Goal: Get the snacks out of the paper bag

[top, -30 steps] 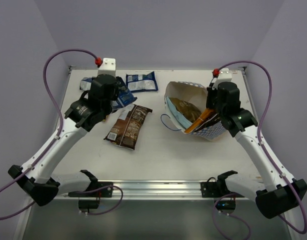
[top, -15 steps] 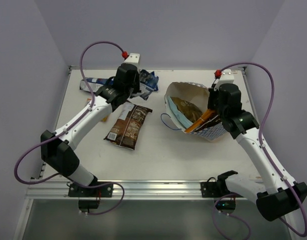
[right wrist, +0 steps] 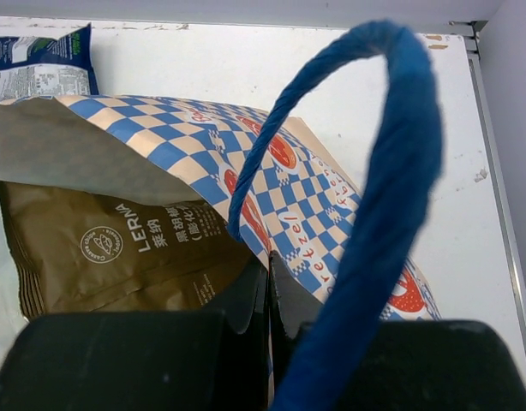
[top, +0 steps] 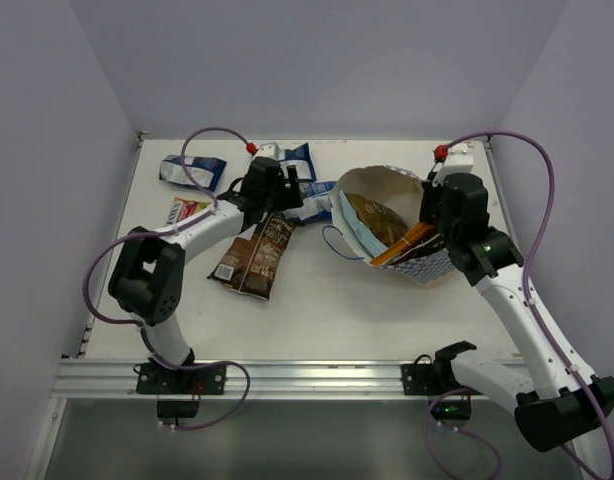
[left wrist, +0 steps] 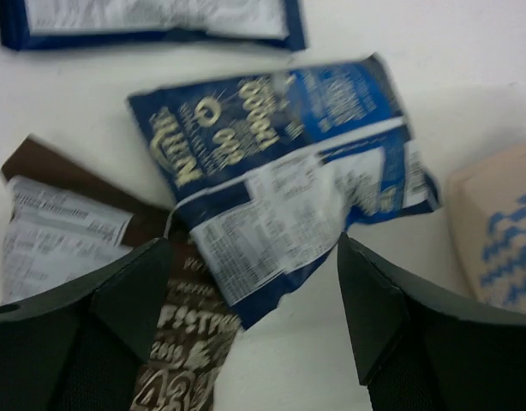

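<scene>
The paper bag lies tipped on its side, mouth open toward the left. My right gripper is shut on its upper rim; in the right wrist view the jaws pinch the checkered paper beside the blue cord handle. An olive-tan packet and an orange packet are inside. My left gripper is open and empty, low over a blue-and-white packet that overlaps a dark brown chip bag, just left of the bag's mouth.
Out on the table are another blue-and-white packet at the back, a blue packet at far left, a red-and-yellow packet and the brown chip bag. Walls close in the table on three sides.
My left arm has swung from the back left to the right, toward the bag's mouth, uncovering the left packets. My right gripper has kept its hold on the bag rim.
</scene>
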Controlling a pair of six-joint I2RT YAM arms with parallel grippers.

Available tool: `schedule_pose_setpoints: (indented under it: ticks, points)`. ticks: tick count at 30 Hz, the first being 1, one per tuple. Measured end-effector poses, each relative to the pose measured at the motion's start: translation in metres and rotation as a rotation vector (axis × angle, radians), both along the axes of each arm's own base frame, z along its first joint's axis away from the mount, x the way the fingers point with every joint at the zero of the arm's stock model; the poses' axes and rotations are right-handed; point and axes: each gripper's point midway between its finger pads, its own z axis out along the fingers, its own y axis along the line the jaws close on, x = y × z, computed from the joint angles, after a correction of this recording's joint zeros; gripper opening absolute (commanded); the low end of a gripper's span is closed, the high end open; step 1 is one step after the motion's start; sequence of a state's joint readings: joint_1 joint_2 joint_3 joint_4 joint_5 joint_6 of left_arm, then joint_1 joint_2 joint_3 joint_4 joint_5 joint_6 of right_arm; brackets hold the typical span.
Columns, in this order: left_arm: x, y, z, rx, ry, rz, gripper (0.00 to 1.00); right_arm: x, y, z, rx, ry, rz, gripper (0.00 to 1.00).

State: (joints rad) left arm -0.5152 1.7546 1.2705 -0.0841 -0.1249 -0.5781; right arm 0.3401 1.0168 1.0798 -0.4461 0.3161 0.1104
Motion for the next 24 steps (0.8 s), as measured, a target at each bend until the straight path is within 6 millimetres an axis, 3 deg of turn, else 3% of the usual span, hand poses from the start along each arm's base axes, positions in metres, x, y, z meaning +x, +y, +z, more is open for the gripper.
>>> schedule_pose_setpoints:
  ticks: [2, 5, 7, 11, 14, 16, 19, 24]
  points:
    - [-0.011, 0.017, -0.029, 0.035, 0.079, 0.035, 0.94, -0.002, 0.001, 0.001, -0.004, -0.006, 0.016, 0.0]
    - [-0.025, 0.032, -0.024, 0.051, 0.099, 0.055, 0.96, -0.004, 0.005, 0.003, -0.008, -0.013, 0.048, 0.0]
    - [-0.034, 0.033, 0.011, 0.031, 0.042, 0.036, 0.96, -0.004, 0.007, 0.004, -0.014, -0.013, 0.07, 0.0]
    - [-0.058, 0.013, 0.119, -0.072, -0.147, -0.043, 0.95, -0.006, 0.013, 0.004, -0.028, -0.013, 0.112, 0.0]
    - [-0.097, -0.029, 0.186, -0.183, -0.254, -0.158, 0.93, -0.007, 0.018, 0.002, -0.044, -0.018, 0.141, 0.0]
    - [-0.131, -0.064, 0.201, -0.25, -0.252, -0.26, 0.93, -0.008, 0.022, 0.001, -0.058, -0.021, 0.162, 0.0]
    - [-0.171, -0.111, 0.182, -0.289, -0.154, -0.364, 0.93, -0.009, 0.026, 0.0, -0.07, -0.027, 0.18, 0.0]
    - [-0.19, -0.15, 0.105, -0.234, 0.06, -0.372, 0.93, -0.01, 0.031, 0.0, -0.078, -0.03, 0.2, 0.0]
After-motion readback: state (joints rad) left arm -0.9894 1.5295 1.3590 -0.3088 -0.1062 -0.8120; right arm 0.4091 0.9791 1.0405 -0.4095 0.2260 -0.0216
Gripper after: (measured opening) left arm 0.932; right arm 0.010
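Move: The mouth of the paper bag, my next reach, lies about 17 cm to my left hand's right, 7 cm back and a few cm higher. In it the olive packet sits some 16 cm right and 8 cm back, the orange packet about 23 cm right and 11 cm back. The freshly laid blue packet is 3 cm ahead, 2 cm right and 8 cm below. From my right hand, the mouth lies about 9 cm left, 2 cm ahead and 10 cm below. My left hand, already off the blue packet, dips slightly as it backs away and its fingers spread fully. Then it arcs up and sweeps back and right over to the bag mouth, sinking over the snacks; altogether some 19 cm back, 15 right and 10 up, with a clockwise turn of about 20 degrees. My right hand keeps its pinch on the bag's rim, easing it 3 cm left while turning slightly counter-clockwise. ##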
